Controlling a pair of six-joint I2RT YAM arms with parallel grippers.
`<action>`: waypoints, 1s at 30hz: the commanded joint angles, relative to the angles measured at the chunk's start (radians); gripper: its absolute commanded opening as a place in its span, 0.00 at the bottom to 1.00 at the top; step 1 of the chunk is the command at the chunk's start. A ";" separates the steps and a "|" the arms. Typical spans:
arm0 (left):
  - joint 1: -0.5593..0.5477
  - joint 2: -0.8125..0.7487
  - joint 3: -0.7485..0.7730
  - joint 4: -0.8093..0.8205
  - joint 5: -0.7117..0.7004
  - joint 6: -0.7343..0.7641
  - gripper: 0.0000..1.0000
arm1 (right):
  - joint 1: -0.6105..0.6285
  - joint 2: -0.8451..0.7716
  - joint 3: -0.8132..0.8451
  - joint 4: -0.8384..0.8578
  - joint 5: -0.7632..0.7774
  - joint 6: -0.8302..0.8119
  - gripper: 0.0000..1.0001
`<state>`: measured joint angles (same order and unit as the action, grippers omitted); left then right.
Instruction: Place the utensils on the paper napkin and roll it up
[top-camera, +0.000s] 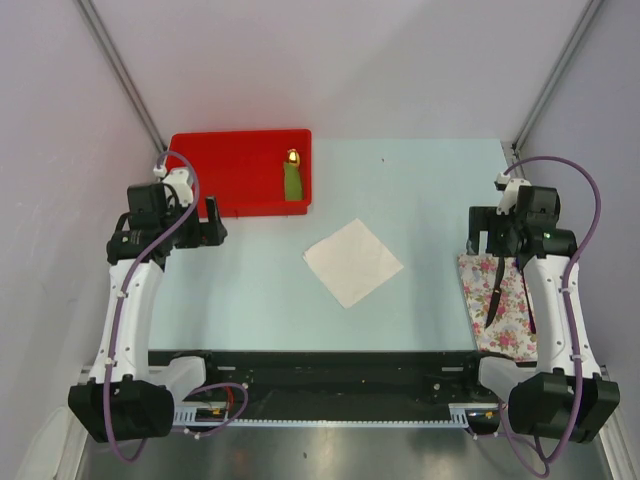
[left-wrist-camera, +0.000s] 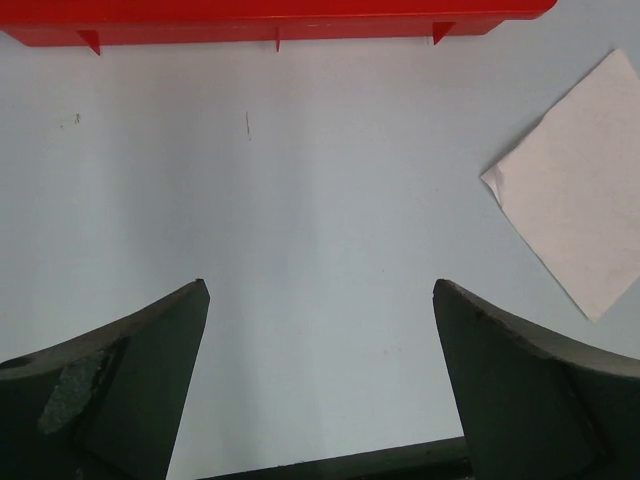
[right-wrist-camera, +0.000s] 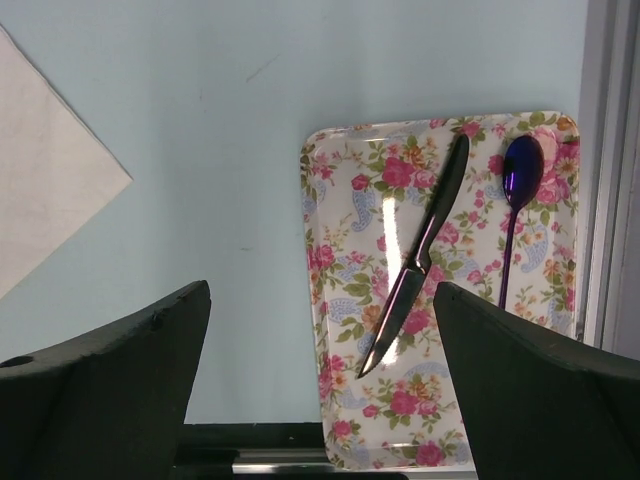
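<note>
The white paper napkin (top-camera: 353, 262) lies flat, turned like a diamond, at the table's middle; it also shows in the left wrist view (left-wrist-camera: 580, 190) and in the right wrist view (right-wrist-camera: 45, 180). The black knife (right-wrist-camera: 415, 265) and the purple-bowled spoon (right-wrist-camera: 515, 195) lie side by side on a flower-printed mat (right-wrist-camera: 345, 290) at the right; the knife also shows from above (top-camera: 495, 288). My right gripper (right-wrist-camera: 320, 300) is open and empty above the mat's left edge, the knife blade between its fingers' lines. My left gripper (left-wrist-camera: 320, 300) is open and empty over bare table, left of the napkin.
A red bin (top-camera: 240, 150) stands at the back left, holding a green piece with a gold tip (top-camera: 292, 180); its front wall shows in the left wrist view (left-wrist-camera: 280, 20). The flower mat (top-camera: 510, 330) lies near the table's right and near edges.
</note>
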<state>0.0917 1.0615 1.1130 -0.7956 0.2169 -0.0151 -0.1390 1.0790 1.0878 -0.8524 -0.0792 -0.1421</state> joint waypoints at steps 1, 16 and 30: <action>0.000 0.005 0.057 0.009 0.033 0.049 1.00 | -0.011 0.007 0.046 -0.010 -0.004 -0.028 1.00; 0.002 -0.115 0.030 0.113 -0.050 0.021 1.00 | -0.183 0.094 0.078 -0.096 -0.068 -0.119 1.00; 0.002 -0.138 0.024 0.191 0.019 0.021 1.00 | -0.300 0.269 -0.006 -0.008 0.031 -0.050 0.98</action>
<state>0.0917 0.9543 1.1297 -0.6827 0.2028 0.0074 -0.4274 1.2911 1.1065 -0.9203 -0.1116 -0.2512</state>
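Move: The knife on the floral tray lies some 8 cm to the right of the right hand, level with it fore and aft, and about 15 cm below. The tray's middle is about 10 cm to the hand's right and 2 cm back, and the spoon lies roughly 8 cm to the right of the knife. The napkin's middle is around 29 cm to the left and 7 cm ahead of the right hand. From the left hand, the knife is about 72 cm to the right and 1 cm back. The open right hand heads across to its right over the floral tray towards the knife, about 7.5 cm, sinking some 5 cm as it goes, steepest at the end, while it tips down about 15 degrees and turns some 10 degrees clockwise; it touches nothing. The empty left hand rises about 5 cm, tilting its fingers up, still open. ##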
